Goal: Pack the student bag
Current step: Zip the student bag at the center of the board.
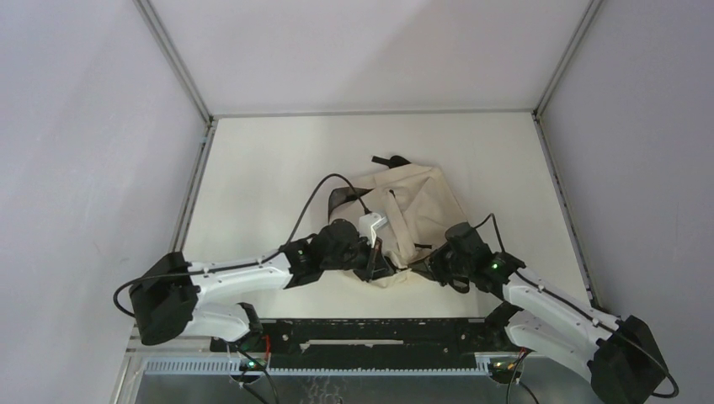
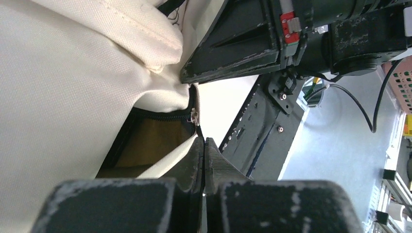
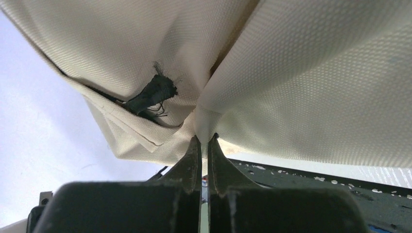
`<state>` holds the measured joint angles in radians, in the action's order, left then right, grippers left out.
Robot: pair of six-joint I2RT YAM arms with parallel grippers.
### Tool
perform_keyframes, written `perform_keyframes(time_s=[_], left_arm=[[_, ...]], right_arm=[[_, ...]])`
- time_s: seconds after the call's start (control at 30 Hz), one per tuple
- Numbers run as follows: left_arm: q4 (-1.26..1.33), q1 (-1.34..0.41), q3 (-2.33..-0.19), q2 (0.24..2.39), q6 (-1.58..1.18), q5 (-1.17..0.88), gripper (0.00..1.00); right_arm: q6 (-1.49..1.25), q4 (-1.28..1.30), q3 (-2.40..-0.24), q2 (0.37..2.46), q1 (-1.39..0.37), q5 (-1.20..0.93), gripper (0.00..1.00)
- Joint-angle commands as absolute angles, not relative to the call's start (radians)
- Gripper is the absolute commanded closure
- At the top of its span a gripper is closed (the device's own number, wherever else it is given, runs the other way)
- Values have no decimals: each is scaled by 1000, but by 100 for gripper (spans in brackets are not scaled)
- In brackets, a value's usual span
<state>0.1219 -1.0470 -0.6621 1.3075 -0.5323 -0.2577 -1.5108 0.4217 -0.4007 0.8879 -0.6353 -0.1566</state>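
Note:
The student bag (image 1: 418, 206), a cream canvas backpack with black trim, lies crumpled in the middle of the table. Both grippers meet at its near edge. My left gripper (image 1: 380, 268) (image 2: 204, 141) is shut on the thin black zip pull (image 2: 198, 130), which hangs from the metal slider (image 2: 194, 115) at the end of a partly open zip; a brown inside (image 2: 148, 141) shows there. My right gripper (image 1: 421, 268) (image 3: 204, 138) is shut on a fold of the bag's fabric (image 3: 311, 82), just right of a frayed black strap end (image 3: 154, 92). Its black fingers (image 2: 233, 53) show in the left wrist view, pinching the canvas beside the zip.
A black mounting rail (image 1: 370, 330) runs along the near table edge under both arms. Metal frame posts (image 1: 178, 63) and grey walls close in the table on three sides. The left arm's black cable (image 1: 313, 198) loops over the bag's left part.

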Motion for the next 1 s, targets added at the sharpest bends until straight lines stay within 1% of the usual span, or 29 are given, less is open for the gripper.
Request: perform_keyframes(time_s=[0.0, 0.27, 0.43, 0.57, 0.7, 0.83, 0.97], left_arm=[[90, -1054, -639, 1229, -508, -249, 100], [6, -1025, -547, 1147, -469, -146, 100], [-64, -991, -518, 1104, -450, -145, 100], [-129, -972, -511, 1061, -460, -100, 100], [-188, -943, -518, 1022, -484, -57, 100], [-166, -925, -520, 974, -483, -49, 100], [-128, -925, -563, 1025, -472, -81, 100]], right_arm=[[-1488, 482, -372, 816, -600, -40, 100], [-1423, 596, -310, 647, -476, -16, 100], [-1411, 581, -273, 644, -442, -37, 100], [-1378, 593, -273, 647, -408, -21, 100], [-1271, 609, -291, 634, -312, -14, 100], [-1083, 586, -358, 703, -180, -26, 100], [-947, 472, -406, 822, -92, -13, 100]])
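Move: Just off the left fingertips, about 2 cm to their right and 1 cm lower, sits the zip slider, its pull cord already pinched. The bag's open mouth lies some 4 cm ahead of the left hand and 1 cm to its left, about 3 cm down. From the right hand, already clamped on the bag cloth, the slider is about 4 cm to the left and level ahead; a frayed strap end lies roughly 5 cm forward and 1 cm left, about 1 cm lower. Drawing apart along the bag's near side, the closed hands pull against each other: the left takes the zip cord about 8 cm left, dipping, then lifting slightly and easing forward as it turns counter-clockwise, while the right keeps its pinch on the cloth and hauls it some 10 cm right, rising a touch, then sinking and finally swinging forward 3 cm, with a slight clockwise turn. ##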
